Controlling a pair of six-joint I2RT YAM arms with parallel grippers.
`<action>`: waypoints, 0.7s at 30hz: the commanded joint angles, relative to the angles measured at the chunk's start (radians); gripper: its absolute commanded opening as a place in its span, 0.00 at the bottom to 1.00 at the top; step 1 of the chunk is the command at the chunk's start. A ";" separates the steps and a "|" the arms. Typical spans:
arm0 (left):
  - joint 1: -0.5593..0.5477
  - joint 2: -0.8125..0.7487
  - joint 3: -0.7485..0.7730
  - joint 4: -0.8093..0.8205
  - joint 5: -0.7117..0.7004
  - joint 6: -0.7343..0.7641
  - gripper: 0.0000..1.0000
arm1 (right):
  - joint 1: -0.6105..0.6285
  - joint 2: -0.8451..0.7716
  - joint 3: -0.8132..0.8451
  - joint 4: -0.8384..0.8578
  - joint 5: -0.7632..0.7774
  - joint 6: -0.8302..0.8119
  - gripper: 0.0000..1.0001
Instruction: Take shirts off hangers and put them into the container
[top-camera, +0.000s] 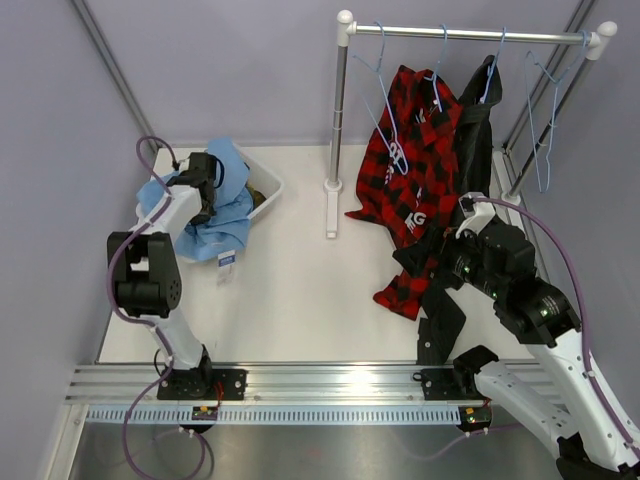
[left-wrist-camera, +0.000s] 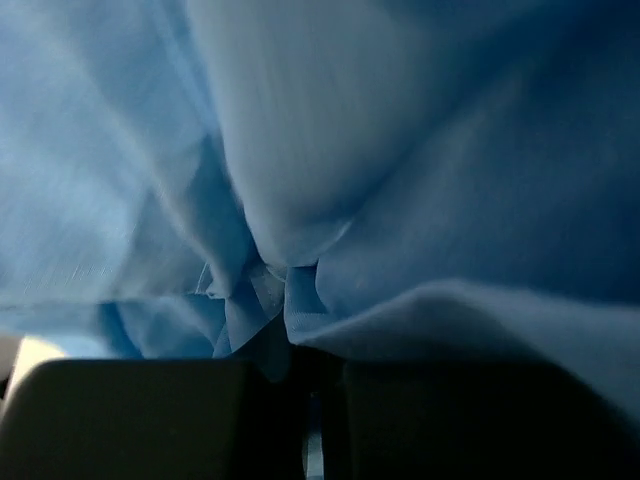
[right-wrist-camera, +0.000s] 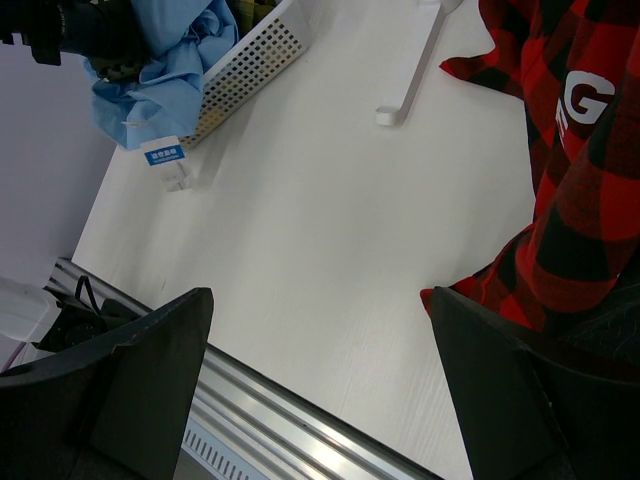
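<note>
My left gripper (top-camera: 205, 188) hangs over the white container (top-camera: 268, 184), shut on a fold of the light blue shirt (left-wrist-camera: 300, 180). That shirt (top-camera: 215, 228) spills over the container's front rim onto the table. A bit of yellow plaid cloth (top-camera: 258, 196) lies inside the container. The red-and-black plaid shirt (top-camera: 420, 150) hangs from a pale-blue hanger (top-camera: 436, 60) on the rail, its tail (right-wrist-camera: 585, 200) reaching the table. Behind it a black shirt (top-camera: 476, 130) hangs from its own hanger. My right gripper (right-wrist-camera: 320, 330) stands open and empty beside the red tail.
Two bare hangers (top-camera: 385, 100) (top-camera: 545, 110) hang on the white-capped rail (top-camera: 470, 33). The rail's white foot (right-wrist-camera: 410, 70) rests on the table between container and red shirt. An aluminium rail (top-camera: 320, 385) runs along the near edge. A shirt tag (right-wrist-camera: 165, 158) lies beside the container.
</note>
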 joint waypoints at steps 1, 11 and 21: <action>0.014 0.049 0.007 -0.005 0.105 -0.059 0.05 | -0.003 -0.006 0.006 0.038 -0.011 0.009 0.99; 0.075 0.038 -0.001 -0.005 0.260 -0.051 0.49 | -0.003 -0.025 0.024 0.031 -0.009 -0.014 0.99; 0.077 -0.210 0.079 -0.043 0.300 -0.042 0.97 | -0.003 -0.043 0.053 0.005 -0.029 -0.024 0.99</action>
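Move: My left hand, shut on the blue shirt, is over the container: its middle lies about 3 cm ahead, 1 cm right and 6 cm below. The yellow plaid shirt shows in the container roughly 11 cm to my left hand's right and 5 cm ahead; the blue shirt's white label hangs some 9 cm back and 5 cm right. From my right hand the container is about 22 cm ahead, 43 cm left and well below. I lower my left hand another 2 cm or so with the blue shirt into the container while its fingers begin to open, and hold it low as they spread nearly wide and let the cloth go. The wrist rolls about 10 degrees, its left side dipping, and then I start back up, some 4 cm from the lowest point. ##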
